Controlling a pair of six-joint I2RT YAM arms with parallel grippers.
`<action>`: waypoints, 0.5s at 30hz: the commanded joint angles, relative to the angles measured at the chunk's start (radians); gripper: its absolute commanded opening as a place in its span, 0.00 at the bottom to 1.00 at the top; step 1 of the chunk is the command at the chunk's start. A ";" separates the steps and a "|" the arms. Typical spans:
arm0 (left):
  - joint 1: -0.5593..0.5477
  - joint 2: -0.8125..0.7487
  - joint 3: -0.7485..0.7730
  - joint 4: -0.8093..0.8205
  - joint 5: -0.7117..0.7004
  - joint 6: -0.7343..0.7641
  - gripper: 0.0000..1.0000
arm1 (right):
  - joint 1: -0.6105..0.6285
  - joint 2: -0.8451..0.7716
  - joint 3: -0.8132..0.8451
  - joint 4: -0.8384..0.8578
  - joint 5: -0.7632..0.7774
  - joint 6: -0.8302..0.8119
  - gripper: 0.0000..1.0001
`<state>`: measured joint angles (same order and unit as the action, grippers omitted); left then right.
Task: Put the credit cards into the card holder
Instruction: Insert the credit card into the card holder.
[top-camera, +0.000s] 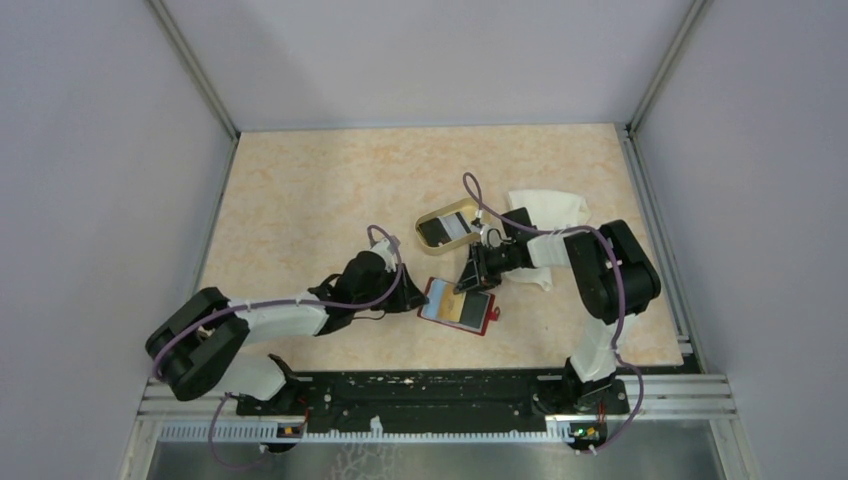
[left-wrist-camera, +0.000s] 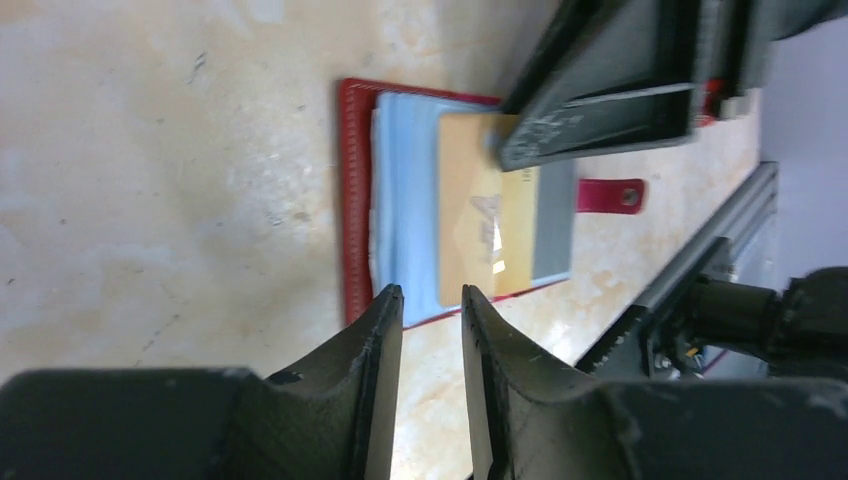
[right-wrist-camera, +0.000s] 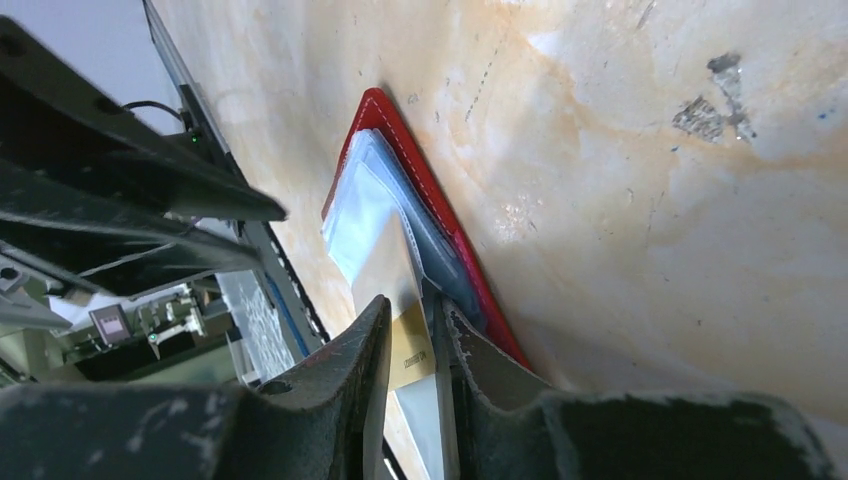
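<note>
The red card holder (top-camera: 436, 300) lies open on the table, its red edge (left-wrist-camera: 352, 200) toward my left arm. A yellow credit card (left-wrist-camera: 480, 220) lies in its pale blue pocket, with a grey one beside it. My right gripper (top-camera: 474, 282) reaches down onto the holder's far side. Its jaws (right-wrist-camera: 412, 305) stand slightly apart around the yellow card's end (right-wrist-camera: 410, 345); a gap shows on one side. At the holder's left edge my left gripper (left-wrist-camera: 430, 295) is open, holding nothing. A black card (top-camera: 440, 230) lies in the tan tray (top-camera: 455, 208).
A white cloth (top-camera: 548, 208) lies behind the right arm, next to the tray. The holder's red snap strap (left-wrist-camera: 610, 195) sticks out toward the right arm's side of the table. Grey walls enclose the table on three sides.
</note>
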<state>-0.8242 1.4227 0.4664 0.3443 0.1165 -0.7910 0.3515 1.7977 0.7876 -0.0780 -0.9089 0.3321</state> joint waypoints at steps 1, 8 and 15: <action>-0.003 -0.098 -0.016 0.048 0.048 0.020 0.36 | 0.011 0.012 0.038 -0.002 0.018 -0.030 0.23; -0.169 -0.071 0.104 -0.027 -0.092 0.018 0.38 | 0.011 0.017 0.042 -0.011 0.021 -0.038 0.23; -0.324 0.155 0.370 -0.284 -0.345 0.018 0.34 | 0.010 0.018 0.047 -0.021 0.031 -0.046 0.23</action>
<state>-1.0843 1.4761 0.7177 0.2226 -0.0643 -0.7864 0.3515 1.8095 0.8013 -0.0914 -0.9089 0.3164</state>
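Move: The open card holder's middle lies about 7 cm right and 1 cm back of the left hand, roughly 3 cm below it. The gold card in it is some 6 cm right and 1 cm back of that hand; the grey card, about 10 cm right and 2 cm back. From the right hand, the gold card's middle is some 3 cm back and 1 cm left, a centimetre below; the card tray stands about 13 cm ahead and 2 cm left. The holder's left edge is left behind as the left hand rises about 5 cm, mostly first, then sweeps some 8 cm right and slightly back over the gold card towards the grey one, fingertips tilting up a little, opening unchanged and empty. The right hand stays put, its slightly parted fingertips still astride the gold card's far edge. ##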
